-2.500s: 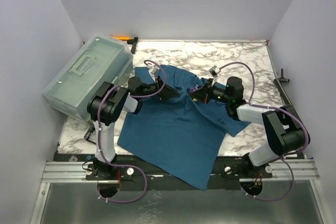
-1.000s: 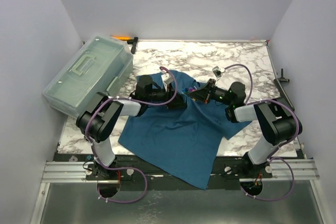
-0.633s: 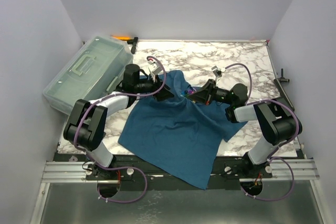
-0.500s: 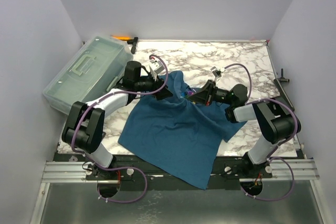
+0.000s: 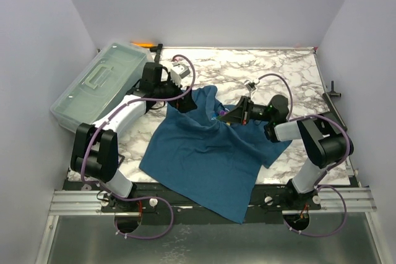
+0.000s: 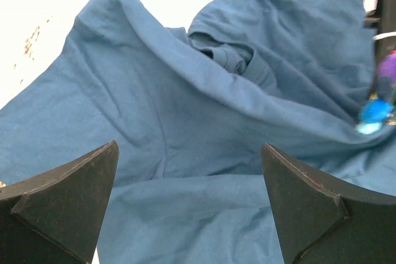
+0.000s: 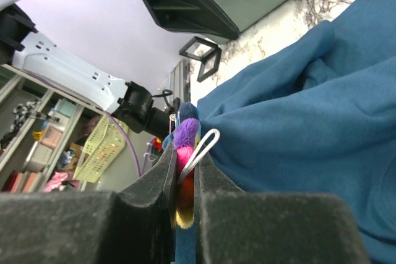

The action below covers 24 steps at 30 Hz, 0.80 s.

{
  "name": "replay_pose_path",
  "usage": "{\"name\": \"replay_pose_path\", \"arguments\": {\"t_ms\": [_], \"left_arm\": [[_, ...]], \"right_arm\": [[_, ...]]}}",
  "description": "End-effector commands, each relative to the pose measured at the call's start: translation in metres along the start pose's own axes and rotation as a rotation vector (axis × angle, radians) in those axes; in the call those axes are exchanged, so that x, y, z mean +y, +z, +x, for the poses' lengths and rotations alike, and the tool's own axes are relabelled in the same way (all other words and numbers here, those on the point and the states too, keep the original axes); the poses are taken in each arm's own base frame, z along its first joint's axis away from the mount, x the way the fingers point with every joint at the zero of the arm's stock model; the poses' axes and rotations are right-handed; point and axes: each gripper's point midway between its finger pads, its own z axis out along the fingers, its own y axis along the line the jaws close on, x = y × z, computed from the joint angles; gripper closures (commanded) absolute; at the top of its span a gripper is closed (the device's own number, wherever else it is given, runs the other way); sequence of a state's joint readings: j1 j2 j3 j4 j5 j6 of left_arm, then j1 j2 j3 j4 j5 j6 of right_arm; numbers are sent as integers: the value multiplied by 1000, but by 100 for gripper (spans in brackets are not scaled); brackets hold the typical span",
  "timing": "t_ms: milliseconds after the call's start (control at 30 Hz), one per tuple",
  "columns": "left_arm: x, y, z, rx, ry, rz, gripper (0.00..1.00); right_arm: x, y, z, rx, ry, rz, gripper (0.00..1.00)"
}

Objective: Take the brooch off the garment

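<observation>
The garment (image 5: 207, 146), a dark teal T-shirt, lies spread on the marble table, its upper part pulled up in a ridge toward the brooch (image 5: 221, 111). My right gripper (image 5: 226, 114) is shut on the brooch (image 7: 185, 159), a small purple, red, orange and yellow piece with a wire pin loop, and the cloth (image 7: 309, 109) hangs right beside it. My left gripper (image 5: 184, 103) stands open over the shirt's upper left, with nothing between its fingers. In the left wrist view the left gripper (image 6: 189, 214) hovers over rumpled cloth (image 6: 185, 109), and the brooch (image 6: 378, 100) shows at the right edge.
A clear plastic box (image 5: 102, 91) stands at the table's left, close behind the left arm. An orange-handled tool (image 5: 143, 44) lies at the back edge. A black fitting (image 5: 333, 91) sticks out at the right edge. Bare marble table (image 5: 278, 66) shows behind the shirt.
My left gripper has opened wide and drawn back to the left, away from the brooch. The right gripper has stayed shut on the brooch, rising a little and turning.
</observation>
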<state>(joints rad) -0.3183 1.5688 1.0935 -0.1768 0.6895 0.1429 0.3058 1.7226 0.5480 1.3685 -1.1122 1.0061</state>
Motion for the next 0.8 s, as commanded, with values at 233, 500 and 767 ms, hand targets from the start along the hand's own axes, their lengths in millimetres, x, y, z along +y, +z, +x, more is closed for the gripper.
{"name": "replay_pose_path", "arguments": {"t_ms": [233, 500, 767], "left_arm": [[-37, -47, -53, -91, 16, 314, 1], [-61, -9, -27, -2, 157, 246, 1], [-91, 45, -34, -75, 87, 258, 1]], "right_arm": [[-32, -24, 7, 399, -147, 303, 99], [-27, -53, 4, 653, -187, 403, 99], [-24, -58, -3, 700, -129, 452, 99]]}}
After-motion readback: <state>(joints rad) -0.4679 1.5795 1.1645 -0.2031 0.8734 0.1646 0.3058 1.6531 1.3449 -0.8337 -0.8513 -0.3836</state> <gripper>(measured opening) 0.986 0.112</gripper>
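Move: Roughly 10 cm to the right of the open, empty left hand, 7 cm nearer the base and a few centimetres lower, is the lifted garment fold beside the brooch. The brooch itself is some 13 cm right of that hand and 5 cm back, at about its height; the bunched collar is about 12 cm right, 1 cm back and 8 cm down. The right hand already pinches the brooch, its middle about 1 cm left of the hand point; that fold is about 5 cm left of the right hand, 3 cm back and 3 cm lower. Keeping its pinch on the brooch, the right hand swings its fingers from pointing level left to some 40 degrees downward, going forward about 5 cm, then right and partly back. Meanwhile the wide-open left hand rises 7 cm, then heads right and back towards the brooch and the fabric beside it, sinking about 4 cm again and turning a little clockwise. ##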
